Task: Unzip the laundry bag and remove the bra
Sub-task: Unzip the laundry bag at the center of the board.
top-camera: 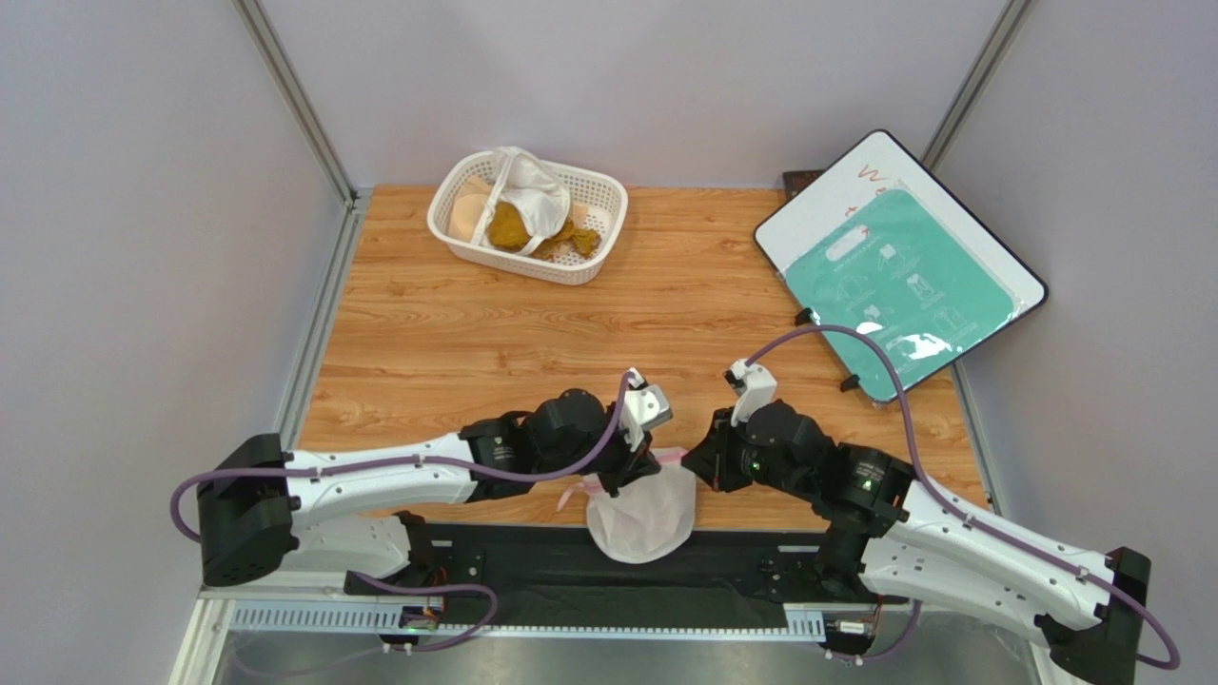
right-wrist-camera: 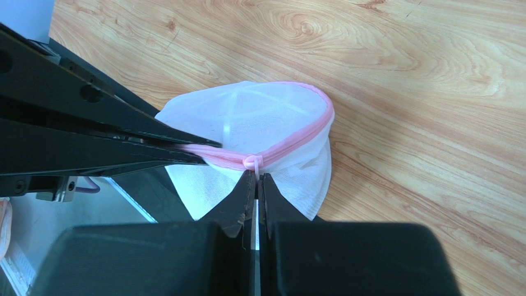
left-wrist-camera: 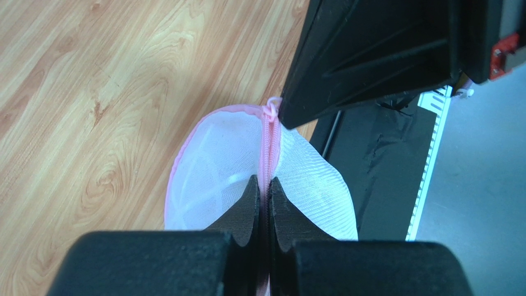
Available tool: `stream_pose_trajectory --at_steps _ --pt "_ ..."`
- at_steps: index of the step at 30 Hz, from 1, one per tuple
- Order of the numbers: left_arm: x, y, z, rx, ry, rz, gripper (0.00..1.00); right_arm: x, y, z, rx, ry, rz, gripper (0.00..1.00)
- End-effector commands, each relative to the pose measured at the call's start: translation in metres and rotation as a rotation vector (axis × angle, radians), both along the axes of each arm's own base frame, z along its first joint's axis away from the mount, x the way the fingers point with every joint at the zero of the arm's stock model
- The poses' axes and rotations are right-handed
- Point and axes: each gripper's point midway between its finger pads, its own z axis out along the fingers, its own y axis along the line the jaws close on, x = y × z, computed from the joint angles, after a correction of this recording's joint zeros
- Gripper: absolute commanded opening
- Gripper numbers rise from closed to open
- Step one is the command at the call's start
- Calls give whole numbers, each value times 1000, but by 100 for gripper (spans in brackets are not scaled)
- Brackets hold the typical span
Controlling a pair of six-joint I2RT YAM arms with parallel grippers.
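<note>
The laundry bag (top-camera: 644,517) is a white mesh pouch with pink zipper trim, hanging over the table's near edge between my two arms. My left gripper (left-wrist-camera: 263,182) is shut on the pink zipper band of the laundry bag (left-wrist-camera: 210,172), and it shows beside the bag from above (top-camera: 634,464). My right gripper (right-wrist-camera: 256,176) is shut on the pink zipper pull (right-wrist-camera: 254,162) at the seam of the laundry bag (right-wrist-camera: 259,117). The zipper looks closed along the visible seam. The bra is hidden.
A white lattice basket (top-camera: 601,186) at the back of the table holds a mustard-brown cloth (top-camera: 508,229) and a white cloth (top-camera: 541,183). A board with a green sheet (top-camera: 901,271) lies tilted at the back right. The black base plate (top-camera: 744,564) runs under the bag.
</note>
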Motion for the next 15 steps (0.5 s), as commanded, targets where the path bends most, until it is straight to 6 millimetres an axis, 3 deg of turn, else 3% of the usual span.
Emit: stream_pose_trajectory --at_steps 1,9,10,12,13,15 --pt "-10 22 -10 14 14 5 0 12 -11 1 -18 -33 -68 0" --pt "-17 45 -7 -15 5 31 1 11 -6 3 -10 -25 -49 0" --pt "-17 45 -4 -23 4 31 18 10 -2 5 2 -25 -36 0" --pt "-17 44 0 -31 8 33 41 10 0 4 1 -23 -25 0" --pt "-17 43 3 -36 6 33 63 9 2 5 5 -22 -18 0" --pt "-16 41 9 -49 1 33 80 9 4 4 7 -18 -12 0"
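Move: Just off the left hand's shut fingertips, which already pinch the laundry bag's pink zip strip, the zip slider lies about 4 cm to the right and 1 cm ahead, level with them. The bag's body hangs some 6 cm back from that hand, 2 cm to its left and 6 cm lower. From the right hand, which already grips the pull tab, the slider is about 1 cm ahead and 1 cm left, level. Drawing the pinched strip away from the zip slider, the left hand goes about 4 cm left and a little over 1 cm back, tilting slightly, then opens its fingers wide near the end and lets go of the strip. The right hand stays in place as the anchor, its fingers still shut on the pull tab. ##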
